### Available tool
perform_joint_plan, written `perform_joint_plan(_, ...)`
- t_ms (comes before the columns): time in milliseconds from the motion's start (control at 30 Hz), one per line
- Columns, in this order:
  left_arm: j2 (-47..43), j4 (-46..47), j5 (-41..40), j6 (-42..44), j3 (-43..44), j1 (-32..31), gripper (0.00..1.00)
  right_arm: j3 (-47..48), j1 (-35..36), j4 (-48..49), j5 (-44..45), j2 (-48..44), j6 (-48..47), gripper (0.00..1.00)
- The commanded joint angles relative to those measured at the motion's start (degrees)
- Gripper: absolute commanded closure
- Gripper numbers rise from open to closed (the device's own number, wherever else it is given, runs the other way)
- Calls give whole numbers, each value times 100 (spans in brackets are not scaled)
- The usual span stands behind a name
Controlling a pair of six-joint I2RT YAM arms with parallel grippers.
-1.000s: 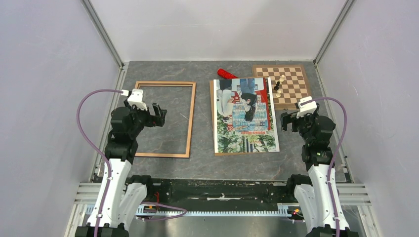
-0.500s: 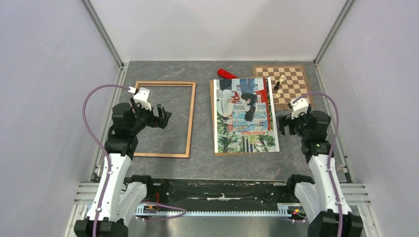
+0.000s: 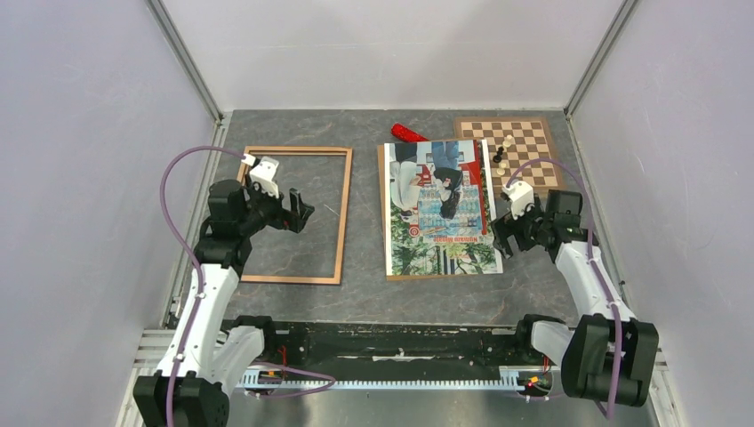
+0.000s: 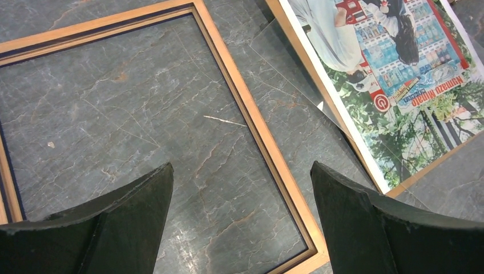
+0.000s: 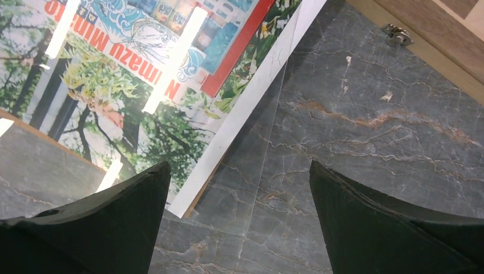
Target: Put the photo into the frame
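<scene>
The frame [image 3: 343, 213], light brown wood and empty, lies flat on the left half of the table, and its right rail [image 4: 251, 120] runs between my left fingers' view. My left gripper [image 3: 298, 212] [image 4: 241, 168] hovers open over the frame's inside, near that rail. The photo [image 3: 440, 205] [image 4: 399, 68] lies face up to the right, on a brown panel [image 3: 383, 213] that shows along its left and near edges. My right gripper [image 3: 505, 233] [image 5: 239, 166] stands open at the photo's [image 5: 142, 68] near right corner, with that corner and a clear sheet's corner between its fingers.
A chessboard [image 3: 525, 142] with a few pieces [image 3: 502, 156] sits at the back right, touching the photo's far right corner. A red object [image 3: 409, 133] lies behind the photo. A small metal clip [image 5: 396, 35] sits on a brown wooden edge. Enclosure walls stand on three sides.
My right arm has swung left and down toward the photo's near right corner. My left gripper has drifted a little to the right over the frame. Photo and frame have not moved.
</scene>
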Motion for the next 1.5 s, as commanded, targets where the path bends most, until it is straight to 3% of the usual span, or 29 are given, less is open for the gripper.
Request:
perform_joint_plan(0,135,336,239,112,122,1,4,417,-213,-460,-430,291,-605,5)
perform_joint_plan(433,597,506,244,96,240,-60,4,1187,-893,-1558,-1939,2056,-1632,13)
perform_joint_plan(1033,929,620,195,-106,390,-170,4,1729,-1351,-2321,-2447,3458,-2702,21)
perform_joint_plan(1267,933,621,136,-110,392,-213,4,2033,-1563,-3112,-2787,4108,-3469,37)
perform_joint_plan(1467,938,625,51,-55,377,-252,4,2084,-1670,-3190,-2817,4221,-3602,52)
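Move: The clear sheet's near right corner, sticking out from under the photo's side, lies about 4 cm back of my right hand, level sideways, and some 7 cm below. From the same hand, the photo's middle is roughly 10 cm ahead and 13 cm left, and the chessboard's middle about 21 cm ahead and 3 cm right. From my left hand, that sheet corner is some 42 cm right, 6 cm back and 20 cm down. I sink my right hand about 5.5 cm, easing back slightly, down to the clear sheet's near right corner, turning the wrist some 40 degrees so the fingers swing round to point more to the left and in over that corner. From wide open I bring them about halfway shut, one to each side of it. My open left hand drifts a little forward and down above the frame. ##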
